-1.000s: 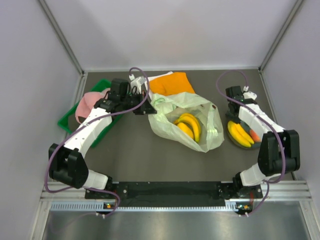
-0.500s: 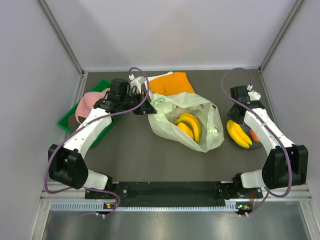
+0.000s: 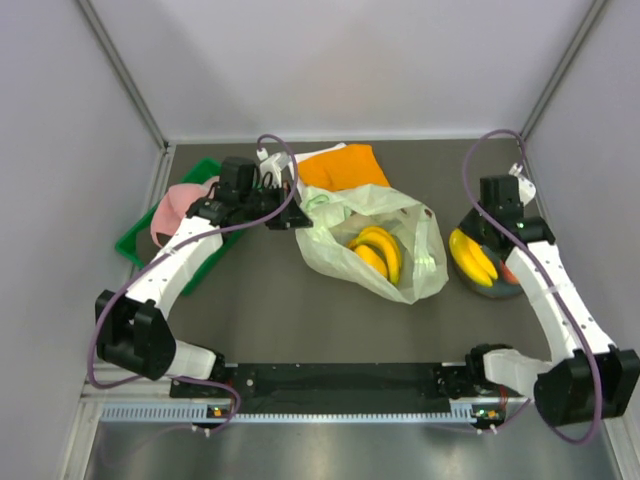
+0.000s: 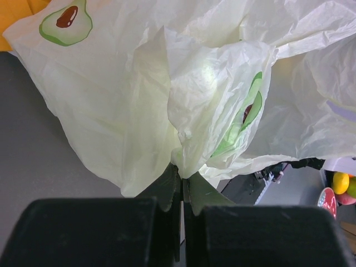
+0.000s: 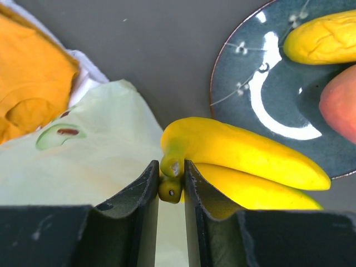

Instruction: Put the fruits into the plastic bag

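Observation:
The plastic bag (image 3: pixel 345 228), pale green with avocado prints, lies open mid-table with one bunch of yellow bananas (image 3: pixel 377 250) inside. My left gripper (image 3: pixel 300 216) is shut on a pinched fold of the bag's left rim, seen close in the left wrist view as the gripper (image 4: pixel 182 181) under the bag (image 4: pixel 139 100). My right gripper (image 5: pixel 171 178) is shut on the stem of a second banana bunch (image 5: pixel 239 150), held over the left edge of the blue-grey plate (image 5: pixel 261 94). From above, this bunch (image 3: pixel 472 258) hangs below the right gripper (image 3: pixel 470 236), just right of the bag.
On the plate (image 3: pixel 510 288) lie a yellow fruit (image 5: pixel 328 39) and a reddish one (image 5: pixel 342 105). An orange cloth (image 3: pixel 343 167) lies behind the bag. A green tray (image 3: pixel 135 245) holding a pink item (image 3: pixel 175 205) sits at the left wall. Walls enclose three sides.
The right arm has swung outward and up, and the banana bunch in its gripper has risen off the plate and shifted slightly left. The left arm and bag have stayed still.

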Robot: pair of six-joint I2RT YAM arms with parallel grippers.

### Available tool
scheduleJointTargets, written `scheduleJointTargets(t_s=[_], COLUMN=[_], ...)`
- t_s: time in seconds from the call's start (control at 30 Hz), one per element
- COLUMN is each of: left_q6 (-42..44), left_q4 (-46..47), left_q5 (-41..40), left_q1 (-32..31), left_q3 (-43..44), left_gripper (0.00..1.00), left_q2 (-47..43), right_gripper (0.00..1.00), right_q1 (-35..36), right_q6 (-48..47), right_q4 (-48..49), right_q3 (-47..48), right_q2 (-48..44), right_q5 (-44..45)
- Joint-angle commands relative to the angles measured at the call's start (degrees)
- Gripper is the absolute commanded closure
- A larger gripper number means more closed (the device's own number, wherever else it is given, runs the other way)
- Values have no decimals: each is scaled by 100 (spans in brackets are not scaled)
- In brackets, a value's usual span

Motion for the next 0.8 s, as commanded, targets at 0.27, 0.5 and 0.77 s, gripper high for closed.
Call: scheduleJointTargets(t_s=[0.27, 0.5, 0.77], left_q6=[189, 207, 339], left_q4=[12, -40, -242], left_q5=[-207, -251, -506], left_q1=[-24, -24, -33], left_q3=[32, 41, 111], left_gripper=[100, 100, 100], left_q2=[-36, 105, 289], right_gripper=[100, 100, 100], right_q1=[-39, -30, -39], right_q6=[-308, -449, -950], right_q4=[154, 506, 646], right_q3=[70, 52, 772], right_q2=[-1071, -1686, -1783], right_q5=[-333, -650, -782])
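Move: The right gripper already holds a pair of bananas above the bowl. The middle of the open plastic bag lies about 20 cm to its left, hardly 1 cm ahead and some 11 cm lower. The bowl's middle is roughly 7 cm right, 4 cm back and 13 cm below; the peach in it is about 12 cm right and 5 cm back. From the left gripper, the bag's middle lies some 16 cm right, level ahead and 13 cm down. Raise the right gripper about 10 cm away from the bowl, drawing it slightly back towards the base while the wrist tips the fingers up some 20 degrees towards forward. Keep the fingers pinched on the banana stems. With the left gripper, keep hold of the bag's rim and let it sink a little, about 2 cm. ##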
